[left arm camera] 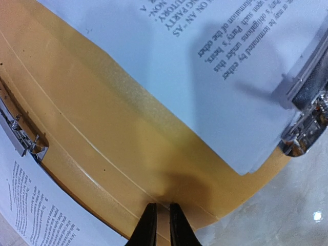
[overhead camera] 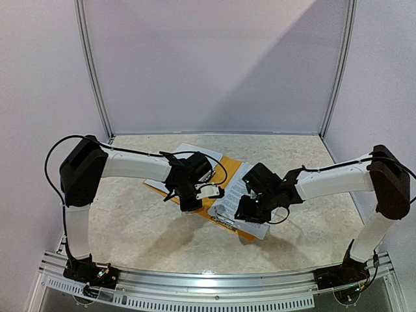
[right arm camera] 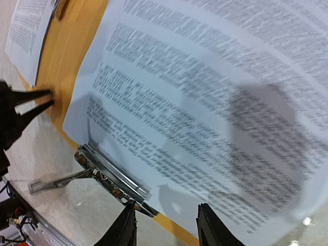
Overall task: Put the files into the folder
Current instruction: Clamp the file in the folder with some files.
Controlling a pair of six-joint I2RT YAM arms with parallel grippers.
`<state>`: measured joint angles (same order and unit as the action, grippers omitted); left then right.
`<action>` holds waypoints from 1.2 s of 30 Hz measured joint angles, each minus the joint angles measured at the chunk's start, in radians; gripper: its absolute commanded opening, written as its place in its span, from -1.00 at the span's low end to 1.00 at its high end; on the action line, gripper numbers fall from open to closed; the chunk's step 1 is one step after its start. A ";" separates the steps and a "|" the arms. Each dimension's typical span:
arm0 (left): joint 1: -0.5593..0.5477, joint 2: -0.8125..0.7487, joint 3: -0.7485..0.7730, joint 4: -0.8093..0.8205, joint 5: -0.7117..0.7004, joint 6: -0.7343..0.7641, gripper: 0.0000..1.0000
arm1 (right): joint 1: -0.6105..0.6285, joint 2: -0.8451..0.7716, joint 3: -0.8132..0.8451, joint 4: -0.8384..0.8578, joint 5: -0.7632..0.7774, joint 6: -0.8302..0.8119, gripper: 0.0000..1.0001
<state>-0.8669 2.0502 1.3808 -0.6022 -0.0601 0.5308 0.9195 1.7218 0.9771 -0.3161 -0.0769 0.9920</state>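
The orange-yellow folder [overhead camera: 229,162] lies open on the table with white printed files [overhead camera: 235,190] on its right half and another sheet [overhead camera: 187,151] on its left. My left gripper [left arm camera: 163,224] is slightly open on the folder's [left arm camera: 102,128] near edge at the spine, with a shadow just ahead of the tips. Its tips also show in the right wrist view, at the left gripper [right arm camera: 40,99]. My right gripper [right arm camera: 166,225] stands open over the near edge of the files [right arm camera: 205,102], beside the metal clip [right arm camera: 110,177], whose lever sticks out to the left.
A second metal clip [left arm camera: 20,136] sits on the folder's other half over more printed paper [left arm camera: 46,210]. Pale marbled tabletop [overhead camera: 136,221] surrounds the folder, and booth walls [overhead camera: 214,65] close the back and sides.
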 measured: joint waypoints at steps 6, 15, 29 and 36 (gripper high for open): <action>0.000 0.002 0.003 -0.003 0.000 0.000 -0.74 | -0.130 -0.209 -0.038 -0.207 0.129 -0.013 -0.42; 0.000 0.004 0.006 -0.007 0.000 0.000 -0.74 | -0.196 -0.126 -0.037 -0.432 0.251 -0.108 -0.84; 0.000 0.006 0.011 -0.010 0.001 0.000 -0.74 | -0.196 0.010 0.016 -0.391 0.220 -0.164 -0.89; 0.000 0.006 0.011 -0.010 0.001 0.000 -0.74 | -0.196 0.035 0.042 -0.307 0.192 -0.159 -0.89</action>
<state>-0.8673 2.0563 1.3918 -0.6125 -0.0589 0.5308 0.7235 1.7565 1.0187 -0.6228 0.1150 0.8330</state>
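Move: The files' right edge, still skewed past the folder, lies about 13 cm to the right hand's right, 2 cm ahead and 3 cm below. The metal clip is some 6 cm to this hand's left, level with it and 3 cm lower; the folder's near right corner is about 5 cm right, 7 cm back and 4 cm down. From the left hand, the files' right edge is roughly 25 cm right, straight level and 1 cm below. Right hand arcs some 15 cm right and down, closing, then returns 4 cm left against the files' edge. ##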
